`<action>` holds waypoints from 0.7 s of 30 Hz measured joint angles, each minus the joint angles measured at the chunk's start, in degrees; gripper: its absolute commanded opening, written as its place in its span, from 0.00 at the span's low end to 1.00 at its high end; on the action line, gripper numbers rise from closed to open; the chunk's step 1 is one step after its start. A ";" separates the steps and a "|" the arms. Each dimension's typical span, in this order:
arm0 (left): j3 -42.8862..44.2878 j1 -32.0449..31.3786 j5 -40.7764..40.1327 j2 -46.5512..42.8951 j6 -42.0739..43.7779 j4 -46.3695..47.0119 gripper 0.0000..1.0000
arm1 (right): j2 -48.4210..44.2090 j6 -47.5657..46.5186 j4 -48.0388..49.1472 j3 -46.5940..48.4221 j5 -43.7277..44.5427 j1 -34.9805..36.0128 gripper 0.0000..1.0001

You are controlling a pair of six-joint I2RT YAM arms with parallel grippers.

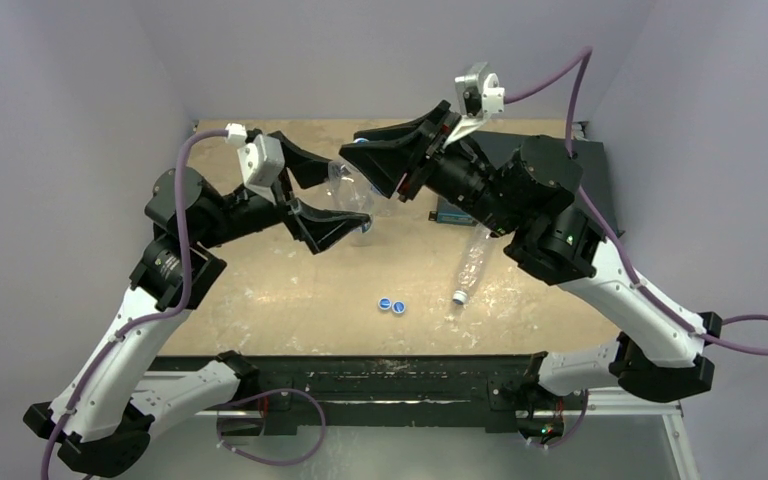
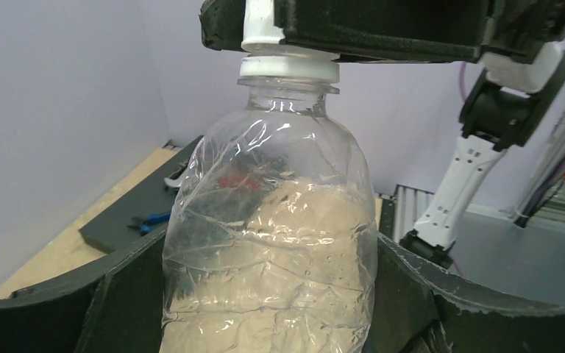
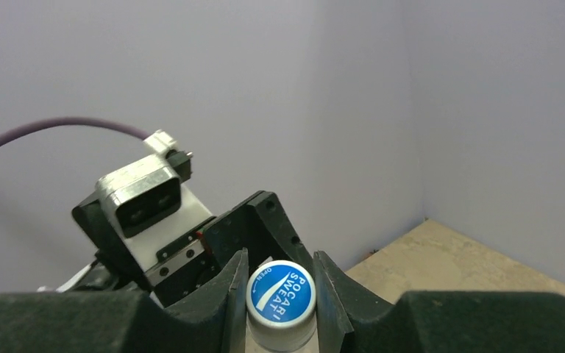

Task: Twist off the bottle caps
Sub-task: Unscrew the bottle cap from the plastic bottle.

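A clear, crinkled, unlabelled bottle [image 1: 353, 186] [image 2: 272, 235] is held off the table between both arms. My left gripper [image 1: 322, 198] [image 2: 268, 316] is shut on the bottle's body, one black finger pressed against each side. The bottle's cap [image 3: 282, 294] is blue on top with a white mark and has a white side [image 2: 263, 29]. My right gripper [image 1: 380, 162] [image 3: 279, 283] is shut on that cap, with a fingertip on each side. The white neck ring [image 2: 288, 68] shows just below the right gripper's fingers.
Two loose blue caps [image 1: 391, 305] lie on the wooden table [image 1: 260, 290] in front of the arms. A second clear bottle [image 1: 470, 262] lies on its side to their right. A dark pad with a blue-handled tool [image 2: 147, 219] sits at the back.
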 measured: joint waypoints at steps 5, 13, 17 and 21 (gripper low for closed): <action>-0.02 0.04 6.84 0.20 -6.34 3.93 0.00 | -2.93 0.55 4.50 -3.52 -15.80 -4.92 0.00; -0.44 -0.04 18.62 1.29 -15.58 10.29 0.00 | -4.09 2.21 14.47 -7.17 -42.45 -11.08 0.00; -0.68 -0.35 22.53 1.27 -18.27 12.46 0.00 | -3.87 2.16 17.99 -7.61 -50.03 -11.85 0.00; -1.20 -0.44 24.85 1.31 -19.89 13.27 0.00 | -3.08 2.47 21.42 -8.13 -56.08 -12.68 0.00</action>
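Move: The left gripper still holds the clear bottle roughly upright. Its cap is about 10 cm above the left hand point, 2 cm ahead and 2 cm to the right. The right gripper already has that cap between its finger pads, with the bottle body some 10 cm below and 2 cm back. Down on the table, the two loose caps lie roughly 55 cm below the right hand, 3 cm back and 5 cm to its right. Unscrew by swinging both grippers back towards the bases together. Keep the right fingers pinched on the cap and turn them some 40 degrees counter-clockwise while drawing back about 10 cm. Keep the left grip on the bottle body and turn it clockwise nearly 30 degrees as it comes back about 8 cm. ##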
